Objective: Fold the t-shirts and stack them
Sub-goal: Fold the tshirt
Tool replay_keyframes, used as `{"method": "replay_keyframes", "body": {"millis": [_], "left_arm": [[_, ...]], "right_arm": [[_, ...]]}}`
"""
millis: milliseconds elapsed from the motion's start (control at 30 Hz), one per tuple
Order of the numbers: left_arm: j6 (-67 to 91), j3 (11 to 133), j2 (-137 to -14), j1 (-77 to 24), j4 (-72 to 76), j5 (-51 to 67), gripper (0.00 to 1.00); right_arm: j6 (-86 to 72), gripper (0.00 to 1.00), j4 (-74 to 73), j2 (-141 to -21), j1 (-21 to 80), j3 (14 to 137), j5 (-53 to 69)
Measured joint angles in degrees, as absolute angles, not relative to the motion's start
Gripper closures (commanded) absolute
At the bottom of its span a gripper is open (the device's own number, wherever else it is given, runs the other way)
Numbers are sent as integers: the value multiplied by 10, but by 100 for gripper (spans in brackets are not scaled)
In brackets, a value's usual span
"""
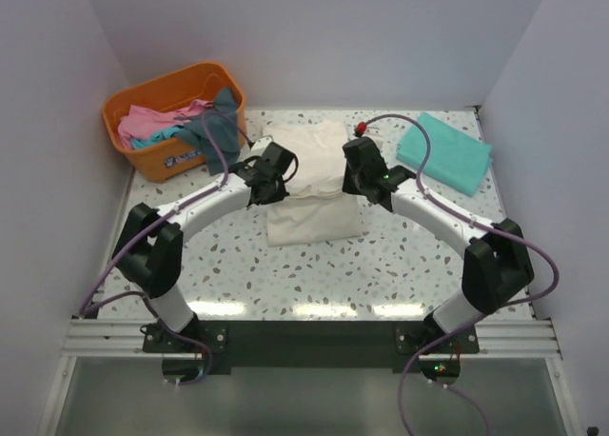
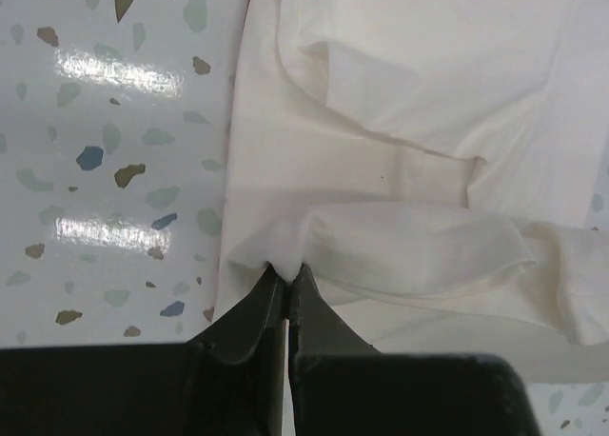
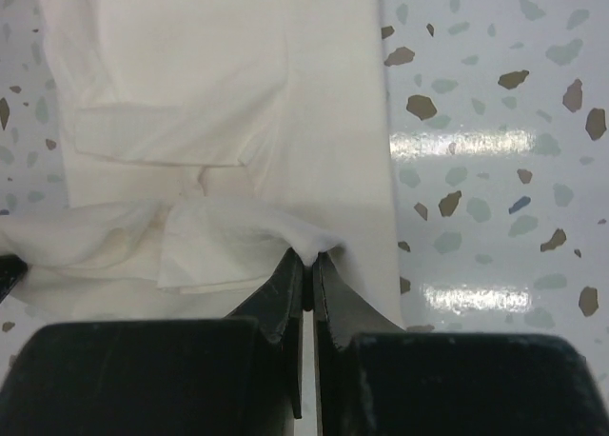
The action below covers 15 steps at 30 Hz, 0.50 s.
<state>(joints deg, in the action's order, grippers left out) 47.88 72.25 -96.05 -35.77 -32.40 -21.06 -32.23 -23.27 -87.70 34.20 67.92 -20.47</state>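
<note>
A cream-white t-shirt (image 1: 309, 184) lies partly folded in the middle of the table. My left gripper (image 1: 269, 174) is shut on a pinch of its cloth at the left edge; the wrist view shows the cream-white t-shirt (image 2: 400, 169) bunched between the closed tips of that left gripper (image 2: 286, 267). My right gripper (image 1: 357, 174) is shut on the right edge, where the cream-white t-shirt (image 3: 219, 122) rises into the right gripper (image 3: 311, 257). A folded teal-green t-shirt (image 1: 444, 152) lies at the back right. Pink and teal t-shirts (image 1: 166, 122) are heaped in the basket.
An orange plastic basket (image 1: 162, 155) stands at the back left with a dark grey-blue garment (image 1: 225, 108) hanging over its rim. White walls enclose the speckled table (image 1: 304, 274) on three sides. A small red fitting sits on the cable at my right gripper.
</note>
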Motion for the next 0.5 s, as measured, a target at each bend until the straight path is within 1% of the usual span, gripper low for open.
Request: {"method": "replay_keyframes", "body": {"millis": [133, 167, 267, 300, 333, 400, 433, 467, 500], "left_arm": [[460, 738, -993, -338, -316, -207, 100], [454, 744, -1002, -331, -314, -202, 98], [437, 764, -1029, -315, -306, -193, 81], [429, 770, -1038, -310, -302, -190, 73], [421, 775, -1046, -307, -296, -188, 69], [405, 789, -1063, -303, -292, -185, 56], [396, 798, -1072, -301, -291, -185, 53], [389, 808, -1080, -300, -290, -184, 41], [381, 817, -1088, -300, -289, -184, 31]], "right_arm": [[-312, 100, -222, -934, 326, 705, -185], [-310, 100, -221, -947, 322, 710, -183], [-307, 100, -223, -979, 313, 727, -176], [-305, 100, -222, -989, 310, 734, -171], [-303, 94, -222, -999, 306, 741, -169], [-300, 92, -225, -1018, 298, 757, -165], [-298, 75, -227, -1028, 294, 768, -161], [-297, 55, -232, -1038, 290, 780, -154], [-295, 34, -235, -1048, 286, 794, -152]]}}
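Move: Both closed grippers already hold the two corners of the white t-shirt's lifted hem. The spot to lay it, on the shirt's upper part, is about 6 cm ahead of the left hand and 6 cm below; from the right hand, about 6 cm ahead and 9 cm below. The orange basket stands some 22 cm ahead and 29 cm left of the left hand; the folded teal shirt lies roughly 13 cm ahead and 25 cm right of the right hand. Carry the pinched hem on forward with both grippers, about 6 cm over the shirt's upper part, sinking as they go: the left by about 3 cm, the right by about 5. Near the end, still moving forward, open the left fingers to about half and then the right to over a third, and let go of the cloth. ##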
